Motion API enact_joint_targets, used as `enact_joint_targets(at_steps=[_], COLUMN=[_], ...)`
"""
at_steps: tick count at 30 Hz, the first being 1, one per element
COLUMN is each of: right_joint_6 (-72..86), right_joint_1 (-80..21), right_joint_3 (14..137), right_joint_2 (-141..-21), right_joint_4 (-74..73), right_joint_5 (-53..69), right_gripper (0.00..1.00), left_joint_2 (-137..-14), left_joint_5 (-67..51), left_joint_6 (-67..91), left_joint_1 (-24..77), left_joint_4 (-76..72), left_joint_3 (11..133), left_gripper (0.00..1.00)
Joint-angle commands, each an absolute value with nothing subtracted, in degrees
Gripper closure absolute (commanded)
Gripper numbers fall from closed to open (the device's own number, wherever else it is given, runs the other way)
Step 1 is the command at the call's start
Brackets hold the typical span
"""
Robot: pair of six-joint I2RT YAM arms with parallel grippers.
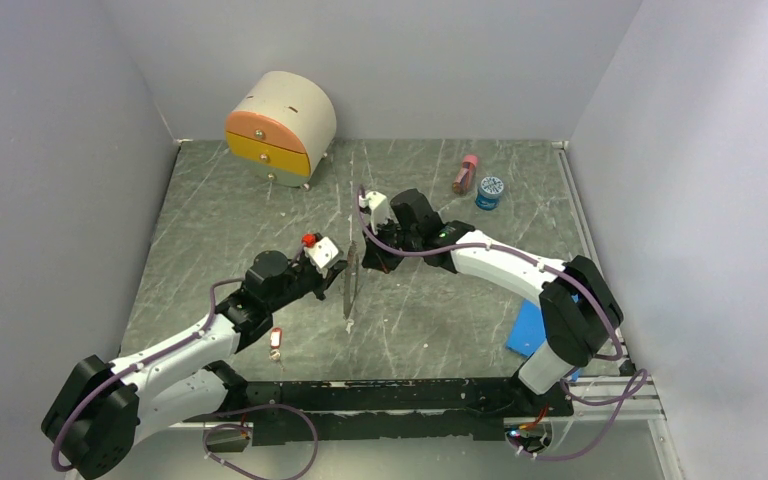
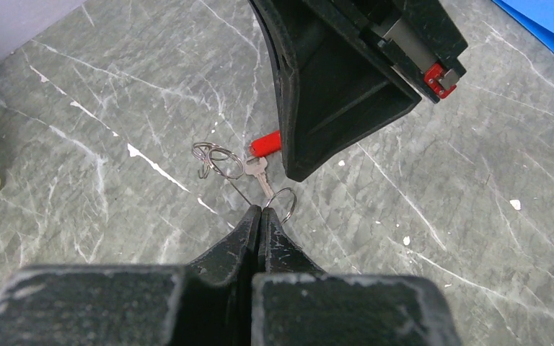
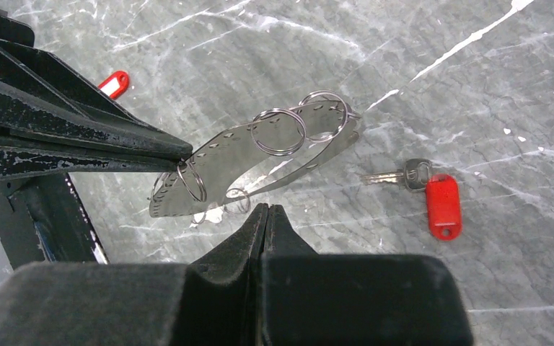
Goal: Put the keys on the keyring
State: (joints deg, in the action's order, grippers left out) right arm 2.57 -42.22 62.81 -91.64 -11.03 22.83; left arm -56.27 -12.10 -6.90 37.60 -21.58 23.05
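Observation:
The keyring (image 3: 260, 140) is a thin metal hoop carrying a few small split rings (image 3: 278, 131). It is held up between the two arms and looks like a dark sliver from above (image 1: 350, 282). My left gripper (image 2: 260, 210) is shut on its rim, the pinch showing in the right wrist view (image 3: 180, 150). My right gripper (image 3: 267, 207) is shut with its tips at the hoop's near edge. Whether it pinches the hoop I cannot tell. One key with a red tag (image 3: 443, 205) lies on the table beneath, and another red-tagged key (image 1: 276, 340) lies near the left arm.
A round-topped drawer box (image 1: 280, 125) stands at the back left. A pink bottle (image 1: 465, 172) and a blue-lidded jar (image 1: 490, 190) sit at the back right. A blue sheet (image 1: 528, 328) lies by the right arm's base. Walls close in three sides.

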Motion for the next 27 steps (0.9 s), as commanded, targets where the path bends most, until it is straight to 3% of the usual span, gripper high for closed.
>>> enact_joint_targets(at_steps=[1, 4, 10, 27], right_joint_6=[2.6, 4.4, 11.7, 15.0], right_joint_1=[-42.6, -42.0, -36.0, -33.7], right_joint_3=[63.4, 61.1, 55.2, 75.4], right_joint_2=[-91.3, -89.9, -88.3, -110.5], right_joint_4=[-9.6, -6.4, 2.3, -16.3], right_joint_5=[23.0, 21.5, 19.2, 14.0], right_gripper=[1.00, 0.97, 0.67, 0.53], left_joint_2=[-55.3, -55.0, -54.2, -54.0], left_joint_5=[-11.2, -10.9, -10.6, -10.3], left_joint_6=[-4.9, -4.9, -5.0, -4.8], left_joint_1=[37.8, 37.8, 37.8, 37.9], left_joint_4=[-22.2, -22.0, -21.5, -21.7], left_joint_3=[22.7, 22.4, 22.3, 22.0], left_gripper=[0.97, 0.98, 0.97, 0.97])
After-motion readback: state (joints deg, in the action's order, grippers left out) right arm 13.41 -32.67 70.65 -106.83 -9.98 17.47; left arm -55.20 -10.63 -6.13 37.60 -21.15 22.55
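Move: Below and ahead of the right hand lies the loose key, about 9 cm farther out, 1 cm to its right and some 13 cm down on the table; its red tag sits roughly 3 cm to the right of the key and 1 cm farther out. The keyring hangs about 4 cm to the right hand's left, level fore and aft and some 3 cm lower. From the left hand, the key is about 9 cm ahead, 6 cm right and 16 cm below. Pulling away from the keyring, the right hand opens its shut fingers to nearly half, swings forward and about 5 cm right while sinking, then curves back a little left and down over the key and tag, some 9 cm forward and 6 cm lower in all. The wrist turns about 20 degrees clockwise and tips down. The left hand stays put, still pinching the keyring. ##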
